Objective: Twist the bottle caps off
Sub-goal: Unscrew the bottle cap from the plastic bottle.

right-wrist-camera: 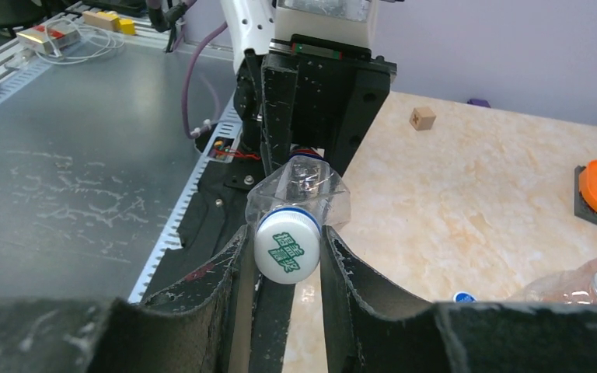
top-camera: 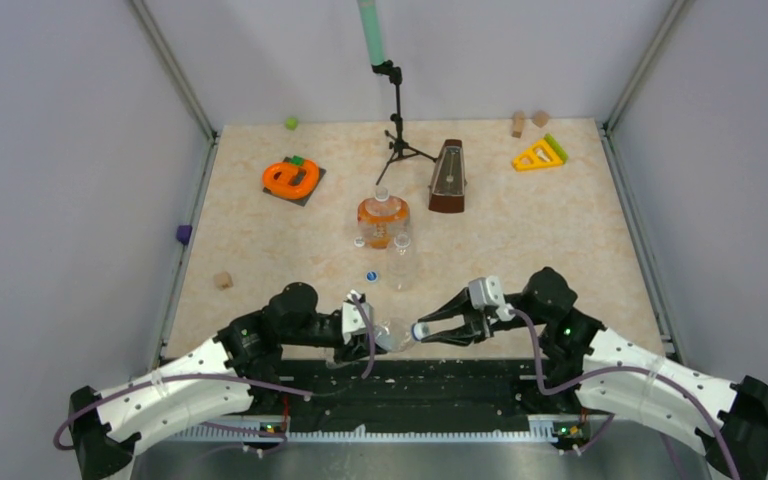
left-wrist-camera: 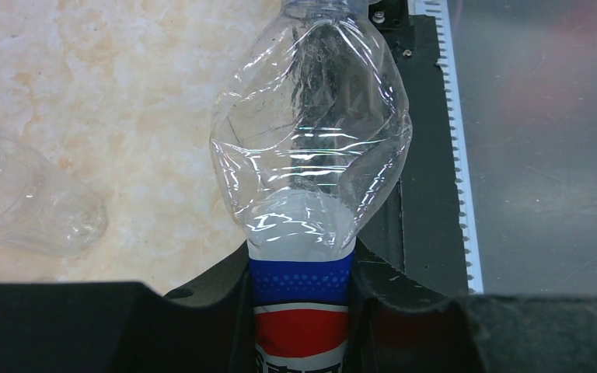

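A crumpled clear bottle with a blue and red label (left-wrist-camera: 311,155) lies level between the arms, above the table's near edge (top-camera: 396,333). My left gripper (left-wrist-camera: 301,289) is shut on its labelled body. Its white cap with green writing (right-wrist-camera: 286,247) sits clamped between the fingers of my right gripper (right-wrist-camera: 286,250), which is shut on it (top-camera: 421,331). Farther back stand a squat bottle with an orange label (top-camera: 382,218) and a plain clear bottle (top-camera: 400,262). A loose blue cap (top-camera: 371,276) lies on the table beside them.
A brown metronome (top-camera: 448,177) and a black tripod stand (top-camera: 397,120) are behind the bottles. An orange ring toy (top-camera: 291,178) is back left, a yellow triangle (top-camera: 538,155) back right. A wooden block (top-camera: 223,281) lies at the left.
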### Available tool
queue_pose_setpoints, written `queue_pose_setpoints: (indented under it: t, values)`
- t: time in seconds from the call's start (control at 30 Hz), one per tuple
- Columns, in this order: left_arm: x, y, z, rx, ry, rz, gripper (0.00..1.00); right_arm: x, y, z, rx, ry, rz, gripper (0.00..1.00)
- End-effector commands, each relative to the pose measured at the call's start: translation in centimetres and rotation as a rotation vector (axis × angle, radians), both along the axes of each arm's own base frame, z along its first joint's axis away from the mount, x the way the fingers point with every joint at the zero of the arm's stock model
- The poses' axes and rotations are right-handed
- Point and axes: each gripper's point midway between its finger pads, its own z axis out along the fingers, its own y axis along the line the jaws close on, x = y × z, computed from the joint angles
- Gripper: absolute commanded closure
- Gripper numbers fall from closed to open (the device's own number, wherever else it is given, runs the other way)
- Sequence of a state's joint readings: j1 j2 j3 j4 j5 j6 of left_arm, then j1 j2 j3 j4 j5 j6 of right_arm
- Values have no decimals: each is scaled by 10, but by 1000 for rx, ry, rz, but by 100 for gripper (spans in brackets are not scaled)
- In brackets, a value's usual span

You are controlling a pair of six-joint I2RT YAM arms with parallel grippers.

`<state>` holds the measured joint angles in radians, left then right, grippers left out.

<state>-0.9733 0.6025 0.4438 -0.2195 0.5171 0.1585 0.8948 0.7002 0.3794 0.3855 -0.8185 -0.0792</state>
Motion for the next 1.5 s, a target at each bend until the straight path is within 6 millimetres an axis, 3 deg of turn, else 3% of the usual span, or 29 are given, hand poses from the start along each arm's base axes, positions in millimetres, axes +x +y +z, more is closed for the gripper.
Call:
queue_pose_setpoints:
  t: [0.0, 0.1, 0.23, 0.47, 0.7, 0.83, 1.03, 1.3, 1.47]
  values:
    - [3, -17, 75, -224, -113, -40, 100, -10, -1, -5, -4, -47, 65, 100]
    - [12, -15, 71, -207, -127, 10, 100, -6, 1, -3, 2, -26, 39, 96]
    - [35, -9, 62, -175, -174, 130, 100, 12, 2, 0, 28, 41, -81, 67]
    - [64, 9, 47, -73, -242, 292, 100, 46, -6, 9, 96, 173, -318, 37]
    - [70, 8, 37, -26, -251, 303, 100, 53, -15, 9, 192, 328, -396, 33]
    - [81, 12, 28, 19, -262, 356, 100, 69, -23, -4, 229, 556, -516, 33]
    - [93, 17, 22, 48, -332, 439, 100, 93, -37, -3, 256, 799, -702, 35]
    - [83, 9, 4, 162, -492, 394, 100, 87, -36, 9, 272, 925, -674, 35]
    - [88, 7, -1, 238, -543, 425, 100, 81, -27, 9, 222, 949, -634, 35]
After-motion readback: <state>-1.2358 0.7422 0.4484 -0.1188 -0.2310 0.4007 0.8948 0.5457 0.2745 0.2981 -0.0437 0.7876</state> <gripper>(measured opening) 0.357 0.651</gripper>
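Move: Between the right fingers, right at the hand point, sits the white cap of the Pepsi bottle; the left hand grips the bottle by its label, with the cap some 10 cm to its right, about 1 cm ahead and 5 cm higher. From the right hand, the clear bottle stands about 19 cm ahead, 4 cm left and 8 cm lower. The loose blue cap lies some 22 cm ahead, 11 cm left and 18 cm down. Letting go of the cap, the right fingers open to about double their gap as the hand goes forward some 9 cm and right 3 or 4, rolling about 50 degrees top-forward and swinging clockwise, away from the cap end. Still gripping the label, the left hand carries the bottle about 7 cm forward, rolling the opposite way some 25 degrees and swinging counter-clockwise. ##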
